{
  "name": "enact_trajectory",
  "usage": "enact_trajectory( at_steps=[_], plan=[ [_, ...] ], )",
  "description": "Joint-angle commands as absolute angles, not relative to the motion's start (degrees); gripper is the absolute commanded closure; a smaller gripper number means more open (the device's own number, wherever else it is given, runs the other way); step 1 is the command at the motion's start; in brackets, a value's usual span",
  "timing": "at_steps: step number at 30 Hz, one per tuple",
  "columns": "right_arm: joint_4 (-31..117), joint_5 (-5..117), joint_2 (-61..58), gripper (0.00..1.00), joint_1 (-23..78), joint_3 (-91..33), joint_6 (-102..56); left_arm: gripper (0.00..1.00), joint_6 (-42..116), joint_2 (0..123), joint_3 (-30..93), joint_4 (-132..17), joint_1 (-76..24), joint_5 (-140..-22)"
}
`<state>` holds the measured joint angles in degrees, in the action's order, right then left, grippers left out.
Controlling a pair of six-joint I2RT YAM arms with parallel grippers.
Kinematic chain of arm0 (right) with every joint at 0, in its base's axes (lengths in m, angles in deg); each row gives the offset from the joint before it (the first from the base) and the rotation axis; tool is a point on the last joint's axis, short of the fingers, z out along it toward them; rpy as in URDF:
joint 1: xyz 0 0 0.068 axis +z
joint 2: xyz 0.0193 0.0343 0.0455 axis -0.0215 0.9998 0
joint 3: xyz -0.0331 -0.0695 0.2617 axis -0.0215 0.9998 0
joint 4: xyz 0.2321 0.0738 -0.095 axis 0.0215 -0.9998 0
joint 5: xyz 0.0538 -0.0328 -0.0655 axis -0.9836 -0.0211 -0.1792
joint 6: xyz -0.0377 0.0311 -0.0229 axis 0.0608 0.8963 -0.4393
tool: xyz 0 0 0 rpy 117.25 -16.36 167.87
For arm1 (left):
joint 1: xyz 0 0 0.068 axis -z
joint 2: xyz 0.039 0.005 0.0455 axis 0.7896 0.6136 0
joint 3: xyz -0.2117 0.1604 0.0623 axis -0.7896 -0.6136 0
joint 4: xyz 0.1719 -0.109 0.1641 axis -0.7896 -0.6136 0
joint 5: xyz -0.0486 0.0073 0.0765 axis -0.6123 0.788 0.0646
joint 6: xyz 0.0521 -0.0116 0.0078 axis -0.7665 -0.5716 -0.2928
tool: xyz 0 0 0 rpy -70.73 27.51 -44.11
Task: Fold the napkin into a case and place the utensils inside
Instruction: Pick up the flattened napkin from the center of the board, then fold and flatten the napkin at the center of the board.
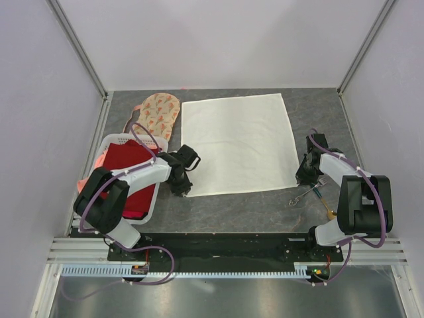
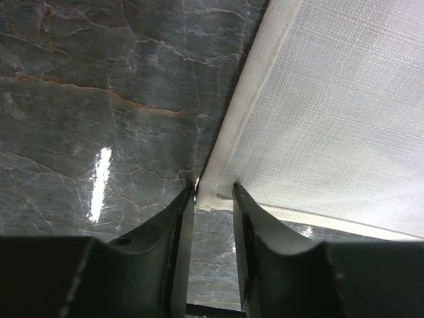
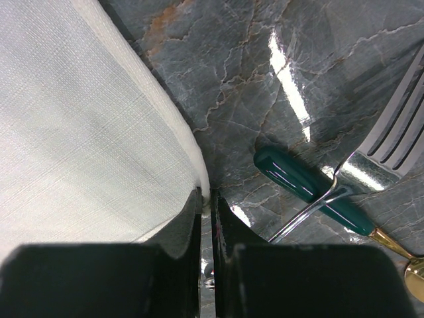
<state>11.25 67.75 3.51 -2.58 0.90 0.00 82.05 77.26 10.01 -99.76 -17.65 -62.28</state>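
Note:
The cream-white napkin lies spread flat as a square on the grey marble table. At its near-left corner, my left gripper stands open; in the left wrist view that corner lies between the two fingertips. My right gripper is shut on the napkin's near-right corner, which is pinched between the pads. The utensils lie crossed on the table just right of that corner: a silver fork and a piece with a dark green handle and a gold end.
A white basket holding a red cloth stands at the left, under the left arm. A peach floral cloth lies behind it. Enclosure walls close the table on the left, right and back.

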Motion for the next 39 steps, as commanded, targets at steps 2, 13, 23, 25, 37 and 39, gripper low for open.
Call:
enact_trajectory(
  at_steps=[2,13,23,25,37,39],
  plan=[
    [12.1,65.7,3.0,1.0,-2.4,2.5,0.1,0.9,85.0,79.2,6.1,-95.9,-17.7,-58.6],
    [3.4,64.3,-8.5,1.0,-2.4,-6.6,-1.7,0.98,74.5,68.9,23.8,-105.2,-17.7,-60.6],
    [-10.9,68.0,-25.8,1.0,-2.1,-36.3,-3.1,0.98,60.2,53.5,48.3,-107.2,-17.5,-62.3],
    [-13.5,68.8,-28.3,1.0,-2.0,-41.8,-3.8,0.98,59.4,50.2,51.0,-105.7,-17.5,-63.1],
    [-8.3,74.9,-37.4,1.0,-1.8,-53.6,-6.1,0.98,55.8,39.2,56.3,-99.2,-17.5,-68.8],
    [-7.9,75.0,-33.7,1.0,-1.8,-54.6,-5.1,0.98,56.2,41.7,58.0,-98.7,-17.5,-67.1]
  ],
)
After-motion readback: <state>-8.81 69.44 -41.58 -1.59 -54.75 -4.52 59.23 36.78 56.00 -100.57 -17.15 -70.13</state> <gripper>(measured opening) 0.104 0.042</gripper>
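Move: The napkin's near left corner lies between my left fingertips, and its near right corner is already held in my right ones, both at table level. The napkin's middle is about 20 cm ahead and 18 cm right of my left hand, and 17 cm ahead and 20 cm left of my right. The basket sits roughly 20 cm left of my left hand and 6 cm ahead. The fork lies some 3 cm right of my right hand and 3 cm back, the spoon 8 cm right and 5 cm back. I shut my left fingers on the near left corner while my right keeps its pinch, then sweep both hands up together, fast, about 50 cm above the board. The path bows slightly forward, then draws back, my right hand ending some 12 cm nearer me, my left about 4. Both wrists tip up from pointing down to roughly forward. ##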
